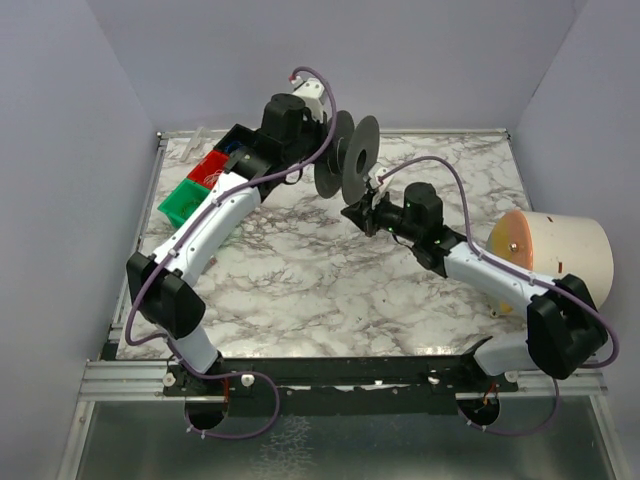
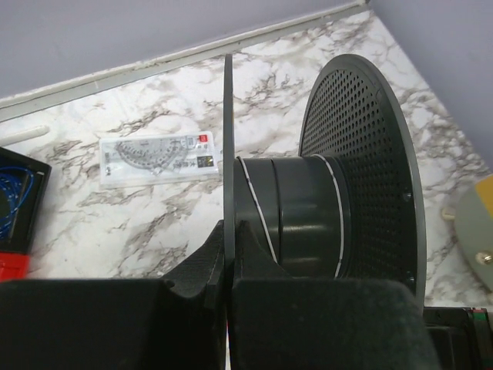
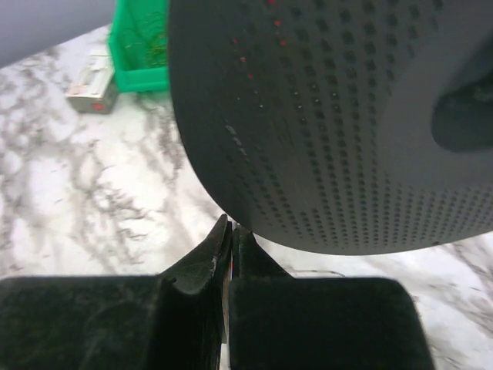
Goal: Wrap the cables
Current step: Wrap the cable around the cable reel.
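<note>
A big black two-flanged spool (image 1: 362,150) is held up in the air over the back of the marble table. A thin pale cable (image 2: 248,193) runs in a few turns around its hub (image 2: 296,208). My left gripper (image 1: 322,140) comes in from the left and is shut on the rim of the spool's thin left flange (image 2: 228,239). My right gripper (image 1: 374,192) sits just in front of the perforated right flange (image 3: 331,116). Its jaws (image 3: 232,231) are shut, with a thin sliver of strand pinched between them. A short pale end sticks out past its tips in the top view.
Red bin (image 1: 210,168), green bin (image 1: 183,203) and a black box (image 1: 240,140) sit at the back left. A large cream cylinder (image 1: 560,250) lies at the right edge. A clear protractor pack (image 2: 158,158) lies behind the spool. Walls close in on three sides.
</note>
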Tool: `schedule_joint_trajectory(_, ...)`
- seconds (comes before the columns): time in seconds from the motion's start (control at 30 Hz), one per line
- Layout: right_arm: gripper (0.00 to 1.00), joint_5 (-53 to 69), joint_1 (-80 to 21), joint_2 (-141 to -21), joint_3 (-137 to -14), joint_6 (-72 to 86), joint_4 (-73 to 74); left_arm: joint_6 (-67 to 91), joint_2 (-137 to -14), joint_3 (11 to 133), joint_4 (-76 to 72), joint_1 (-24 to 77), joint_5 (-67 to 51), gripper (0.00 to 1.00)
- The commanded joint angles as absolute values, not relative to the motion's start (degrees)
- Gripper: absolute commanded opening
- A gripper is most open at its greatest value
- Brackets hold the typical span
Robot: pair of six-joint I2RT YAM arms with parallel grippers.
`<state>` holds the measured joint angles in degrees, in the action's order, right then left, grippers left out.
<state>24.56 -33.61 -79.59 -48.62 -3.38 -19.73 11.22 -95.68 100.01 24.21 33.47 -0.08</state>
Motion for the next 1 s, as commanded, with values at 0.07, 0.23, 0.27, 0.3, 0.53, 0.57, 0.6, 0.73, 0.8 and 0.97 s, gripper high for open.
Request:
schedule_joint_trajectory(0.07,0.01,8.86,-34.14,-76.98,-44.53,-10.07,-24.11,24.75,-91.68,99.33,12.06,28.57,-15.31,0.00)
schedule_joint_trajectory(0.23,0.00,-0.52,-34.17,-75.48,-41.21,-14.58,-30.45,33.09,-90.09,96.09,6.29,24.14,-23.01,0.00)
schedule_joint_trajectory(0.27,0.00,-3.20,-34.19,-75.43,-40.75,-15.79,-32.00,34.43,-89.63,95.27,5.06,23.68,-24.33,0.00)
schedule_joint_trajectory(0.3,0.00,-5.64,-34.16,-75.34,-40.37,-17.12,-33.84,35.65,-89.31,94.59,3.65,23.31,-25.81,0.00)
schedule_joint_trajectory(0.53,0.00,-19.50,-34.13,-76.59,-37.76,-23.91,-48.38,42.10,-87.73,90.79,-4.43,22.24,-33.88,0.00)
schedule_joint_trajectory(0.57,0.00,-20.33,-34.09,-76.84,-37.60,-25.01,-50.06,42.36,-87.62,90.53,-4.85,22.23,-34.33,0.00)
schedule_joint_trajectory(0.6,0.00,-21.11,-34.17,-77.13,-37.54,-26.14,-51.67,42.40,-87.53,90.26,-4.99,22.19,-34.56,0.00)
schedule_joint_trajectory(0.73,0.00,-24.31,-34.03,-78.65,-37.47,-30.49,-58.26,42.13,-87.05,89.47,-4.90,22.24,-35.16,0.00)
schedule_joint_trajectory(0.8,0.00,-24.63,-34.06,-79.51,-36.67,-32.83,-63.07,41.97,-86.78,89.09,-4.86,22.19,-35.45,0.00)
schedule_joint_trajectory(0.97,0.00,-24.31,-34.09,-80.26,-36.23,-33.92,-67.46,40.48,-86.35,88.49,-4.02,22.24,-35.59,0.00)
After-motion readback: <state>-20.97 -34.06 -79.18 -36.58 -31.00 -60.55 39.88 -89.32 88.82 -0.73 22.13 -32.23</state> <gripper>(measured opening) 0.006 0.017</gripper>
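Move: The left hand still grips the cable reel's left flange, the reel's middle about 7 cm to its right, 2 ahead and 4 below. From the shut right hand, just under the reel's near rim, that middle lies some 12 cm ahead, level sideways and 5 above. The ruler pack lies about 12 cm ahead of the right hand, 2 left and 18 below; the black box some 18 ahead, 25 left. Shut right hand swings some 13 cm right, forward, up; left lifts the gripped reel, rolling it 35 degrees. ##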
